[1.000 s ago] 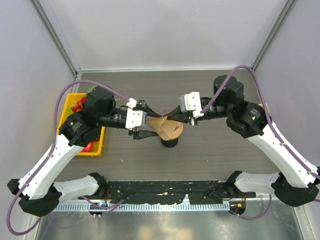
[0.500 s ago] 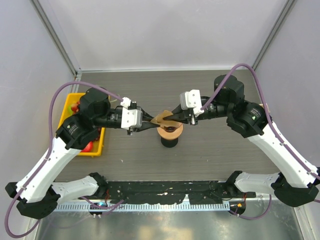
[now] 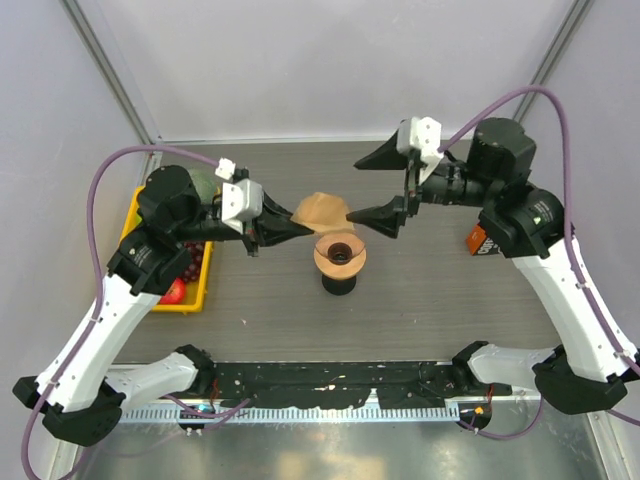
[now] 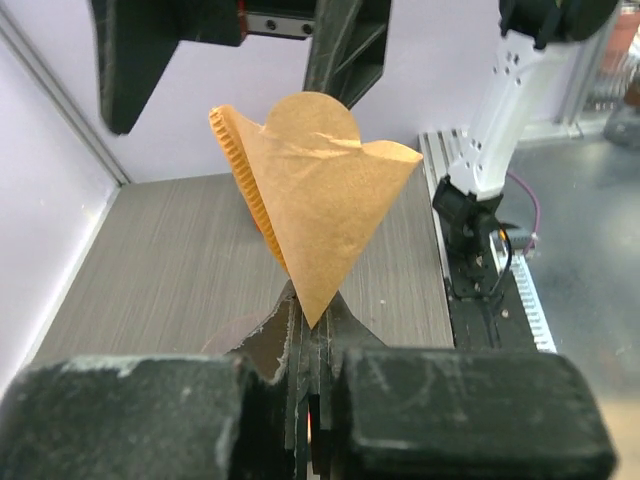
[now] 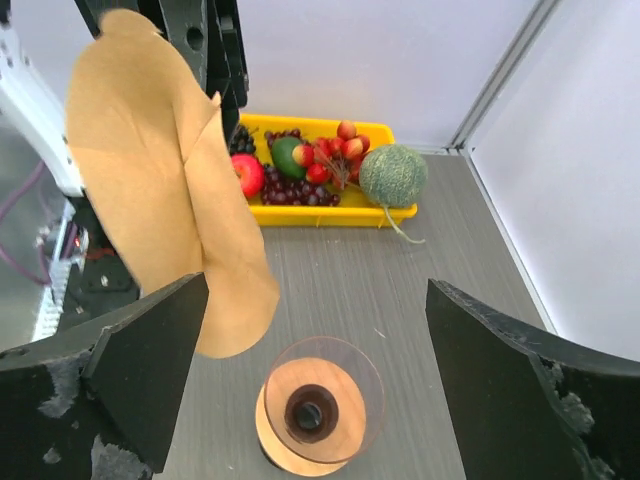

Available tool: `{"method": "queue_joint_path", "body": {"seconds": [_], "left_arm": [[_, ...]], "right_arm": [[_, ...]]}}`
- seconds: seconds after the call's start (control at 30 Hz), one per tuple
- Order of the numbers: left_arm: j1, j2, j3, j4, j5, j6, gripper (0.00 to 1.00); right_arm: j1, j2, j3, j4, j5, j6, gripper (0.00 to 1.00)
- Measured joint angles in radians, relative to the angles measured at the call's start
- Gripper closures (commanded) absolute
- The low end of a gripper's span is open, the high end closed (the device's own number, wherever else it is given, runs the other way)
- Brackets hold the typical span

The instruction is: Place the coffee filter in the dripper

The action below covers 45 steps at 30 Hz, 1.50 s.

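The coffee filter (image 3: 320, 210) (image 4: 315, 190) (image 5: 165, 190) is a tan paper cone, spread open. My left gripper (image 3: 285, 229) (image 4: 312, 318) is shut on its pointed tip and holds it in the air. It hangs just behind and left of the dripper (image 3: 340, 256) (image 5: 318, 410), an orange funnel with a dark centre hole standing upright on the table. My right gripper (image 3: 375, 190) (image 5: 317, 290) is wide open to the right of the filter, above the dripper, with nothing between its fingers.
A yellow tray (image 3: 135, 228) (image 5: 300, 214) of fruit lies at the table's left edge, with a green melon (image 5: 393, 175) in it. A small orange and black object (image 3: 478, 241) sits under the right arm. Grey walls close in the back and sides.
The right gripper let go of the filter, opened wide and drew back to the right. The left gripper shut on the filter's tip and lifted it back and left of the dripper.
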Motion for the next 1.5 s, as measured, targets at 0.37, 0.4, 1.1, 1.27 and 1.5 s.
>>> {"method": "queue_joint_path", "body": {"seconds": [0.37, 0.4, 1.1, 1.27, 1.5], "left_arm": [[0.071, 0.049, -0.004, 0.274, 0.085, -0.32, 1.0], [0.071, 0.051, -0.004, 0.29, 0.089, -0.337, 1.0], [0.151, 0.098, -0.006, 0.523, 0.151, -0.582, 1.0], [0.151, 0.112, -0.006, 0.552, 0.158, -0.622, 0.99], [0.151, 0.113, -0.005, 0.562, 0.16, -0.628, 0.96]], "right_arm": [[-0.073, -0.071, -0.153, 0.275, -0.125, 0.363, 0.04], [-0.071, -0.071, -0.17, 0.304, -0.134, 0.39, 0.04], [-0.042, -0.083, -0.209, 0.387, -0.152, 0.452, 0.04], [0.012, -0.031, -0.209, 0.455, -0.115, 0.49, 0.33], [0.029, -0.02, -0.209, 0.507, -0.1, 0.512, 0.8]]}}
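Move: The coffee filter hangs from my left hand's shut fingertips, its middle about 3 cm to the right of them, 1 cm ahead and 2 cm above. From my empty, wide-open right hand, that middle is some 4 cm left, 4 cm back and 2 cm below. The dripper stands almost under my right hand, level with it fore and aft, 2 cm left and roughly 28 cm down. I keep the filter pinched in my left hand and lift it about 6 cm and slightly forward, tipping those fingers up while rolling the hand forward. My right hand rises a little, draws back some 3 cm with its fingers tipping upward, then slides left about 3 cm around the filter's free end, closing to roughly a third open. ##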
